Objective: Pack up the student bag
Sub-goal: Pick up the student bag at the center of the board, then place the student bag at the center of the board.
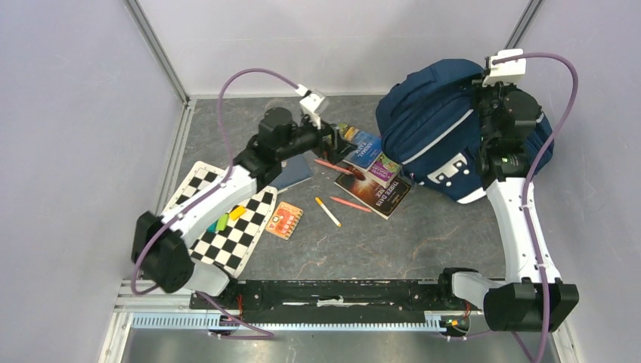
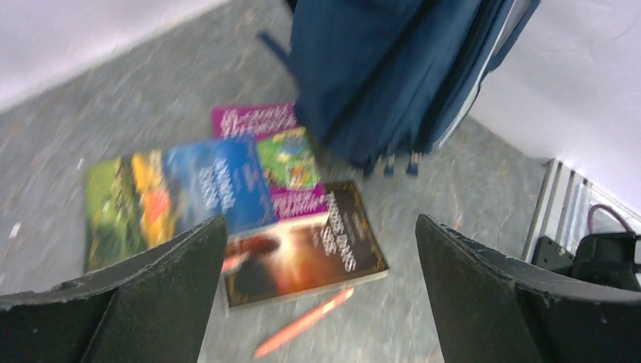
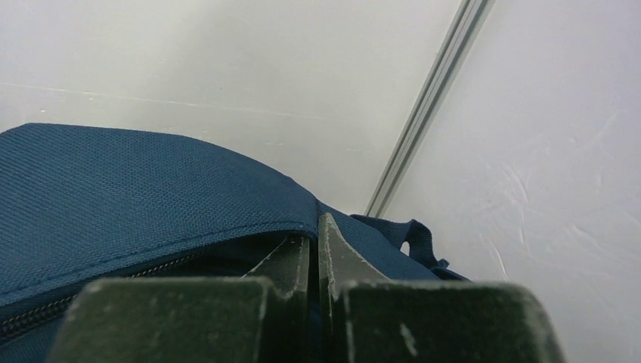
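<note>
The student bag (image 1: 431,128), navy with grey stripes, stands at the back right. My right gripper (image 1: 482,89) is at its top, and in the right wrist view this gripper (image 3: 314,227) is shut on the bag's fabric edge (image 3: 128,197) beside the zipper. My left gripper (image 1: 336,144) hovers open over the books, nothing between its fingers (image 2: 319,219). Below it lie a blue-green book (image 2: 181,197), a purple book (image 2: 280,151), a dark book (image 2: 310,249) and an orange pencil (image 2: 302,324). The bag's lower part (image 2: 378,68) is just to the right of them.
A chessboard (image 1: 249,238) with small coloured pieces lies at the left, under the left arm. A dark blue notebook (image 1: 291,172), an orange card (image 1: 284,220), a yellow pen (image 1: 327,212) and two reddish pencils (image 1: 350,203) lie mid-table. Walls enclose the back and sides.
</note>
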Robot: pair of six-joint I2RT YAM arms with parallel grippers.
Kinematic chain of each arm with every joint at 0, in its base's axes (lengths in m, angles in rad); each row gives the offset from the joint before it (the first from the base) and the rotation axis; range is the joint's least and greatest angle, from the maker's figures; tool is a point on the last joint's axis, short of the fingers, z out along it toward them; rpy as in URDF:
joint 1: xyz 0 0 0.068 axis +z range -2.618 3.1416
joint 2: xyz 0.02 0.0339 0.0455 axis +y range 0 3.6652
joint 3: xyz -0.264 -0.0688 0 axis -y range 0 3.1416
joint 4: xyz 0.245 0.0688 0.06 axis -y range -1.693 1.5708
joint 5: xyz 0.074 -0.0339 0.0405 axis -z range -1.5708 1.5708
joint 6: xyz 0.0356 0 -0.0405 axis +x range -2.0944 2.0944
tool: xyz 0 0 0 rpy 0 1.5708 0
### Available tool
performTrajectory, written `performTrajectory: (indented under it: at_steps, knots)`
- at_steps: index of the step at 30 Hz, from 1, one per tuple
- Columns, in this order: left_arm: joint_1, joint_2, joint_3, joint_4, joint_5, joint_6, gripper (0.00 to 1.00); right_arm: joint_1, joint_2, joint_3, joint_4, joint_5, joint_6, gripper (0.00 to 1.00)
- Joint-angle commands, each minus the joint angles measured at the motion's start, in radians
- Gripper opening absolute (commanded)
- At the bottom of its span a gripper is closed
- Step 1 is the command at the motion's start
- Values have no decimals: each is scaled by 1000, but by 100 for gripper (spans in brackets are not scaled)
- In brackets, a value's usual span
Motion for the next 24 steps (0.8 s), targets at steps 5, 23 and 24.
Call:
performTrajectory:
  at_steps: [5,23,24]
  knots:
    - [-123,272,168,305,143,28,100,2,-123,27,146,-2,58,0]
    - [-190,324,153,326,-247,116,100,3,-157,-1,110,-38,23,0]
    - [-188,309,141,332,-249,112,100,3,-159,-1,110,-40,18,0]
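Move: The student bag, its top edge still pinched by the right fingers, has its middle about 30 cm to the right of the open left hand, 6 cm ahead and roughly level; its left end is nearer, some 13 cm right and 7 cm ahead. Below the left hand by about 25 cm lie the blue book, 16 cm ahead and 4 cm right, and the dark book, 5 cm ahead and 10 cm right. From the right hand the bag's middle is about 6 cm left, 3 cm back and 17 cm down. Rightward and fast, the left hand sweeps about 14 cm towards the bag's left end, rising briefly, then sinking to end about 4 cm lower; its fingers swing some 15 degrees clockwise. It then eases forward 4 cm and slightly left, turning most of the way back, still open. The right hand keeps its pinch and draws the bag's edge back about 3 cm. ##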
